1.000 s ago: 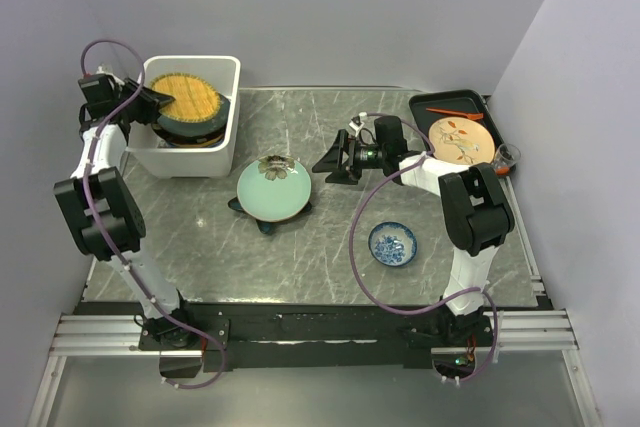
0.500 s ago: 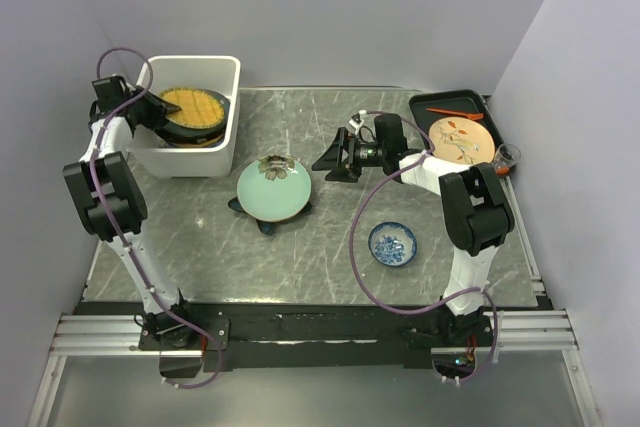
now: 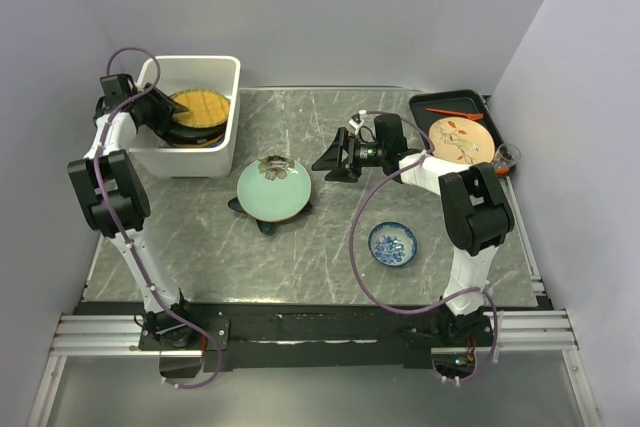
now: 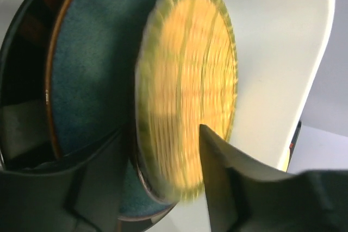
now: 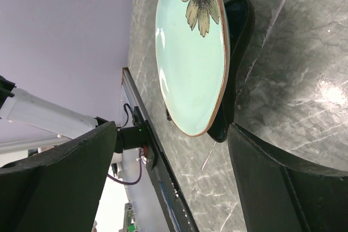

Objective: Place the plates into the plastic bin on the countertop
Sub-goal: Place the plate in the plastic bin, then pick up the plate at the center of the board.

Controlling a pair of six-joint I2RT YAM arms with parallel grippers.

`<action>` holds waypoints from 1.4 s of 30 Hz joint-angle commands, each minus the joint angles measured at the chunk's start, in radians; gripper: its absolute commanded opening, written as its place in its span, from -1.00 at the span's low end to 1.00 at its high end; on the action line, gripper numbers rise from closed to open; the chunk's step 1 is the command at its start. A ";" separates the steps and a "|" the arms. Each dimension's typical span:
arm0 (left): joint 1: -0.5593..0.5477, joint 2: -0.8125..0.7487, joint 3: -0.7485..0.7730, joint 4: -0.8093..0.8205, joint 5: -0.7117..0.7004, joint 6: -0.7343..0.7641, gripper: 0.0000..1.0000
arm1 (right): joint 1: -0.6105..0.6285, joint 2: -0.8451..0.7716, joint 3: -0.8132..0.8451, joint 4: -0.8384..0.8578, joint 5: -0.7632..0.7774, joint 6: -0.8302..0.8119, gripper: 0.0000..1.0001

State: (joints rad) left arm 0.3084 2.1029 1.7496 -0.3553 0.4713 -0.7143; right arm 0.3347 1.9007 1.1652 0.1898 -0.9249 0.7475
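Note:
The white plastic bin (image 3: 226,82) stands at the back left of the grey countertop (image 3: 330,247). Inside it the yellow woven plate (image 3: 200,105) lies on a stack with a grey-blue plate (image 4: 92,80) and a dark one (image 4: 22,52). My left gripper (image 3: 158,112) reaches in over the bin's left wall. Its jaws stand apart on either side of the yellow plate's (image 4: 187,85) blurred rim, open. On the counter's middle a pale green floral plate (image 3: 272,189) rests on a dark teal star-shaped plate (image 5: 236,69). My right gripper (image 3: 330,159) hovers open just right of them.
A small blue-and-white dish (image 3: 393,243) sits at the front right. A black tray (image 3: 450,105) and a tan plate with orange marks (image 3: 462,138) lie at the back right, with a small glass (image 3: 507,155) beside them. The walls close in on both sides.
My left gripper has moved lower into the bin at the yellow plate's rim, and its jaws have spread apart. The right arm has not moved.

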 commanded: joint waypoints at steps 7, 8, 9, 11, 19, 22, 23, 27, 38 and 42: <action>-0.002 -0.086 0.021 -0.047 -0.104 0.036 0.67 | -0.008 -0.008 0.024 0.025 -0.008 -0.016 0.79; -0.002 -0.115 0.018 -0.045 -0.114 0.038 0.70 | -0.006 -0.008 0.024 0.022 -0.003 -0.019 0.79; -0.002 -0.130 0.010 -0.045 -0.125 0.039 0.71 | -0.005 -0.008 0.025 0.019 -0.003 -0.022 0.79; -0.003 -0.180 -0.001 -0.047 -0.166 0.044 0.74 | -0.006 -0.006 0.027 0.013 0.004 -0.027 0.79; -0.002 -0.320 -0.010 -0.060 -0.200 0.067 0.88 | 0.010 0.000 0.056 -0.055 0.041 -0.066 0.79; -0.003 -0.337 0.007 -0.091 -0.158 0.078 0.90 | 0.021 0.001 0.068 -0.082 0.061 -0.085 0.79; -0.002 -0.352 -0.001 -0.091 -0.149 0.079 0.90 | 0.023 0.003 0.071 -0.087 0.064 -0.091 0.79; -0.003 -0.400 -0.041 -0.076 -0.096 0.082 0.93 | 0.040 0.012 0.096 -0.136 0.103 -0.117 0.79; -0.055 -0.494 -0.148 -0.024 0.016 0.108 0.93 | 0.078 0.066 0.116 -0.158 0.153 -0.135 0.73; -0.101 -0.526 -0.189 0.010 0.043 0.127 0.91 | 0.092 0.086 0.122 -0.151 0.158 -0.131 0.67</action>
State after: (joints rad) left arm 0.2504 1.6535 1.5852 -0.4221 0.4492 -0.6262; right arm 0.4084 1.9629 1.2434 0.0292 -0.7856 0.6296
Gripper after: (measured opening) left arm 0.962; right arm 0.850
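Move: The yellow pie-pattern plate lies just off the left hand's fingertips in the bin, its middle about 5 cm right, 1 cm ahead and 3 cm below; the dark plate stack under it is some 4 cm right, 1 cm back and 6 cm down. The green plate is 18 cm back, 19 cm right and 10 cm lower. From the right hand, the green plate is about 11 cm left, 2 cm back and 9 cm down; the blue-white bowl 14 cm back, 16 cm right, 12 cm down. The yellow plate is left on the stack in the bin as the left hand's fingers, already part open, spread wide; that hand climbs about 14 cm away from it, drawing back some 8 cm, first slightly left, then swinging right, its fingers tipping up. Late on, the open right hand sinks 3–4 cm and eases 2 cm left towards the green plate, tipping its fingers down slightly. ##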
